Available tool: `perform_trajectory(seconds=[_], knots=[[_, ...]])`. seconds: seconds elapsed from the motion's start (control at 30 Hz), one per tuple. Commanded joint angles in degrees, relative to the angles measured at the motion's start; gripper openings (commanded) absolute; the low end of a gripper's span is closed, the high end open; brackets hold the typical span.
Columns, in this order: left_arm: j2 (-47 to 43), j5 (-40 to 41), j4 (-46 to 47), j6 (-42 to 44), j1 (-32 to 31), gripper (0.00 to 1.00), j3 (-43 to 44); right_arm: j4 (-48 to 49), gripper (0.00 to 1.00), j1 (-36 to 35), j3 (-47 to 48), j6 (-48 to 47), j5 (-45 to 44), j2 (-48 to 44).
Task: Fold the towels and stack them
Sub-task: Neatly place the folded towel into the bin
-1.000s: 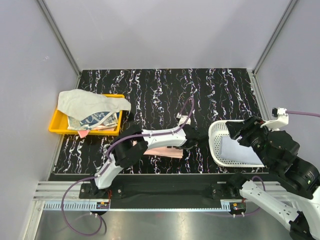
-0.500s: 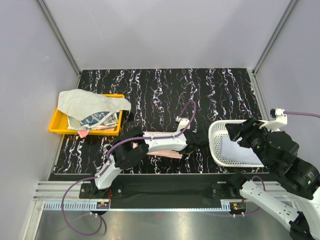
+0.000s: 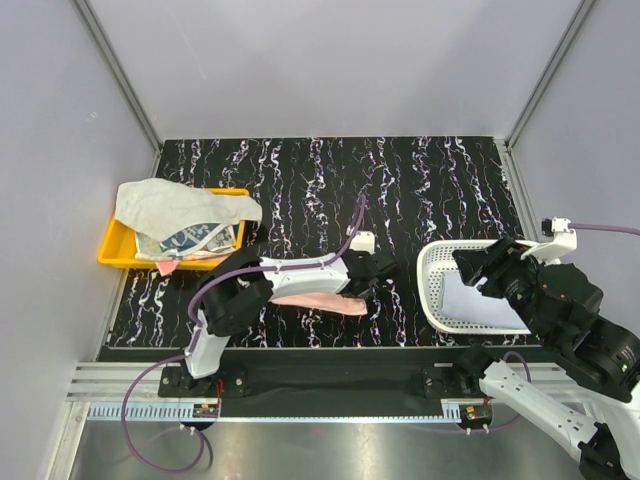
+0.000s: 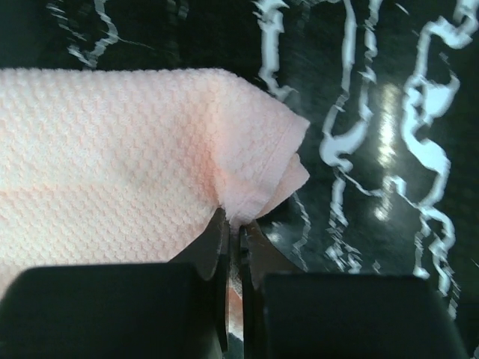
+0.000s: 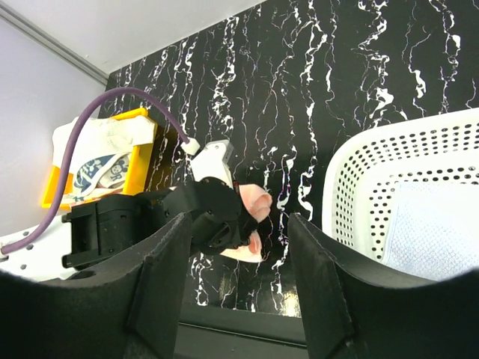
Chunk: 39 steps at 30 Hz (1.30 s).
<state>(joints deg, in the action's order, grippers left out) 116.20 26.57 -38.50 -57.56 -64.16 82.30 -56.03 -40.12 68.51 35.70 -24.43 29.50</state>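
Note:
A pale pink towel [image 3: 312, 301] lies on the black marbled table, partly folded. My left gripper [image 3: 362, 283] is shut on its right corner, and the left wrist view shows the waffle cloth [image 4: 112, 164] pinched between the fingertips [image 4: 213, 235]. The right wrist view shows this corner [image 5: 253, 203] too. My right gripper [image 3: 478, 265] is open and empty, held above the white mesh basket [image 3: 432, 280]. A pale blue towel [image 3: 480, 303] lies folded in that basket [image 5: 374, 179]. A whitish towel [image 3: 170, 203] and a blue-printed towel [image 3: 195, 238] are heaped on the yellow tray [image 3: 112, 248].
The basket stands at the right front of the table. The yellow tray stands at the left edge. Grey walls close the cell on three sides. A metal rail runs along the near edge.
My left gripper has moved left and slightly away from me, carrying the pink towel's corner over the cloth. The right arm has barely moved.

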Motion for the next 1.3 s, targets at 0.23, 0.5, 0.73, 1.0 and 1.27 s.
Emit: perform_trajectory(seconds=[0.23,0.5,0.73,1.0,1.27], knots=[[-4.76,-16.01,9.58,2.28,-1.49,0.0,12.23,-1.36,0.61,0.22,4.44,-1.69,-0.8,1.09],[6.3,-22.25,8.79,3.24,-2.28,0.0,32.27,-3.65,0.61,0.22,5.76,-1.69,-1.59,-0.14],[14.91,-29.28,11.52,2.45,-2.46,0.0,45.04,-3.39,0.6,0.22,6.55,-2.65,-1.77,-1.81],[19.94,-36.84,19.41,-2.19,-3.51,0.0,47.08,-1.8,0.61,0.13,6.64,-4.41,-1.85,-3.3],[25.74,-42.56,27.59,-6.6,-4.13,0.0,51.38,-2.68,0.61,0.22,7.43,-5.12,-2.73,-4.18]])
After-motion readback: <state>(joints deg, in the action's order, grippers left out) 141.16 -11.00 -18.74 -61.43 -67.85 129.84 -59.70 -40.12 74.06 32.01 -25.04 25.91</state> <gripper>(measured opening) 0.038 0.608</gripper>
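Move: My left hand, down at the table, already pinches the right end of the folded peach towel, whose middle lies about 9 cm to the left and 2 cm back. The white bin's middle is some 28 cm to the right, level fore and aft, 3 cm higher; the pale blue towel in it lies about 26 cm right and 2 cm back. From my empty right hand, the bin is roughly 13 cm right, 7 cm ahead and 29 cm below. Keeping the peach towel's end pinched, I sweep my left hand about 29 cm to the right, rising some 17 cm to clear the bin's near-left rim, then easing about 4 cm down and back over the bin. On the way the wrist rolls some 50 degrees, swinging the fingertips from downward out to the right. My open right hand retreats a few centimetres up, back and right. ##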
